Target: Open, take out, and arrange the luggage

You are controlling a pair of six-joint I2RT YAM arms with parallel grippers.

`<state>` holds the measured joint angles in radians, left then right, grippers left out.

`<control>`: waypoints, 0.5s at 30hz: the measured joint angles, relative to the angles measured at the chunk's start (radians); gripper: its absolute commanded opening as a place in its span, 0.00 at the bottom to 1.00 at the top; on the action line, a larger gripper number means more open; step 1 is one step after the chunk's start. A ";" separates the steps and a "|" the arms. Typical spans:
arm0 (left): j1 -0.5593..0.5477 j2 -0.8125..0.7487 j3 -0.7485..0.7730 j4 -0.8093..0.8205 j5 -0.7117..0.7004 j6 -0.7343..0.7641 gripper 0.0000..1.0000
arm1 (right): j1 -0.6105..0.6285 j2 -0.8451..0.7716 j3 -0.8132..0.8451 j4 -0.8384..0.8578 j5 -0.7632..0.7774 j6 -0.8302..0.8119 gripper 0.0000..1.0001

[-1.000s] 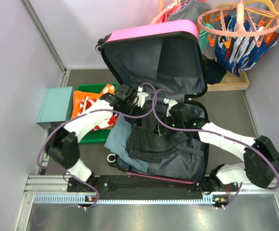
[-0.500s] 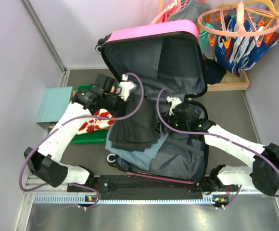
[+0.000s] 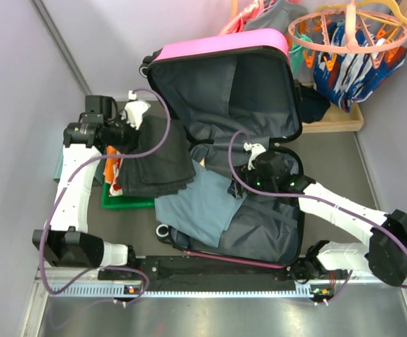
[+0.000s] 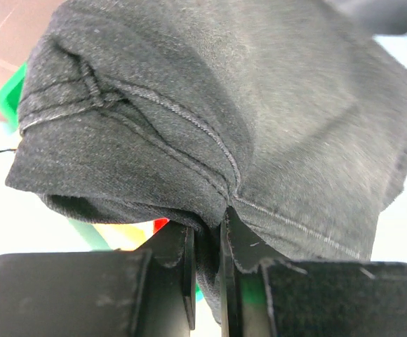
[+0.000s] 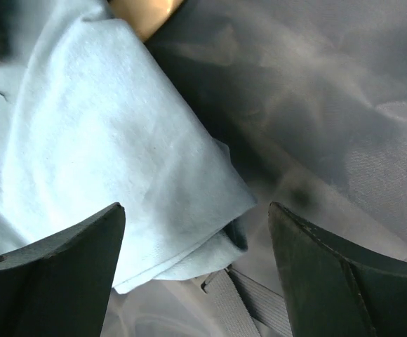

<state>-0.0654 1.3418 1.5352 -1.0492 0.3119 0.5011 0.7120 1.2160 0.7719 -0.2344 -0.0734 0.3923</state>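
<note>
The luggage [image 3: 221, 46], a hot-pink suitcase, lies open with its lid upright and grey lining [image 3: 242, 88] showing. My left gripper [image 3: 128, 132] is shut on a dark grey garment [image 3: 156, 158], which hangs left of the suitcase over the green tray [image 3: 130, 203]. The left wrist view shows the dark garment [image 4: 224, 119] pinched between the nearly closed jaws of the left gripper [image 4: 207, 256]. My right gripper [image 3: 242, 179] is open inside the lower shell. It hovers over a light blue garment [image 5: 98, 154] with nothing between its fingers [image 5: 56, 267].
An orange-and-red patterned cloth [image 3: 112, 160] lies in the green tray under the dark garment. A grey strap [image 5: 242, 302] crosses the suitcase lining [image 5: 316, 105]. An orange hanger rack [image 3: 351, 31] and colourful clothes [image 3: 351, 74] fill the back right corner. Walls close in on both sides.
My left arm swung left, carrying the dark garment out of the suitcase to above the green tray. This uncovered the light blue garment. The right gripper stayed in place.
</note>
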 measured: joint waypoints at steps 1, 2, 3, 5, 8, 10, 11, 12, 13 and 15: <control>0.027 0.011 -0.001 0.003 0.007 0.022 0.00 | 0.000 0.000 -0.001 -0.005 0.001 0.000 0.82; 0.050 0.025 -0.006 0.012 0.011 0.045 0.00 | 0.000 0.000 -0.003 -0.006 0.002 -0.001 0.82; 0.075 0.043 -0.015 0.025 0.014 0.068 0.00 | 0.000 0.000 -0.006 -0.006 0.001 -0.003 0.82; 0.118 0.098 -0.033 0.055 0.008 0.118 0.00 | 0.000 0.000 -0.006 -0.014 0.002 -0.006 0.82; 0.166 0.217 -0.040 0.095 -0.017 0.173 0.00 | 0.000 0.000 -0.006 -0.015 0.003 -0.008 0.82; 0.192 0.325 -0.037 0.137 -0.045 0.191 0.00 | 0.000 0.000 -0.006 -0.017 0.005 -0.008 0.82; 0.200 0.368 -0.035 0.153 -0.056 0.193 0.00 | 0.000 0.000 -0.006 -0.017 0.006 -0.008 0.82; 0.209 0.421 -0.032 0.171 -0.069 0.194 0.00 | 0.000 0.000 -0.006 -0.018 0.008 -0.008 0.82; 0.216 0.471 -0.031 0.194 -0.081 0.193 0.00 | 0.000 0.000 -0.006 -0.019 0.010 -0.008 0.82; 0.223 0.533 -0.031 0.229 -0.098 0.185 0.00 | 0.000 -0.001 -0.006 -0.022 0.016 -0.008 0.82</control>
<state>0.1574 1.8748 1.5043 -0.8204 0.2134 0.6861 0.7120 1.2148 0.7654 -0.2562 -0.0570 0.3843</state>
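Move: The green tray, with the orange clothes already in it, lies under the black garment that the left gripper holds: its middle is about 3 cm ahead of that hand, 5 cm to its left and 24 cm below. The teal box stands some 18 cm left of the tray's middle and 2 cm farther out; the blue garment lies roughly 21 cm right of the tray's middle and 13 cm nearer. From the right hand the tray is about 33 cm left, 8 cm ahead and 11 cm below. Bring the left gripper down some 18 cm towards the green tray while carrying it about 11 cm left and 9 cm forward: sideways and forward first, then sinking ever faster. Keep the black garment pinched in the shut fingers throughout, and tip the hand about 20 degrees further downwards as it sinks. ##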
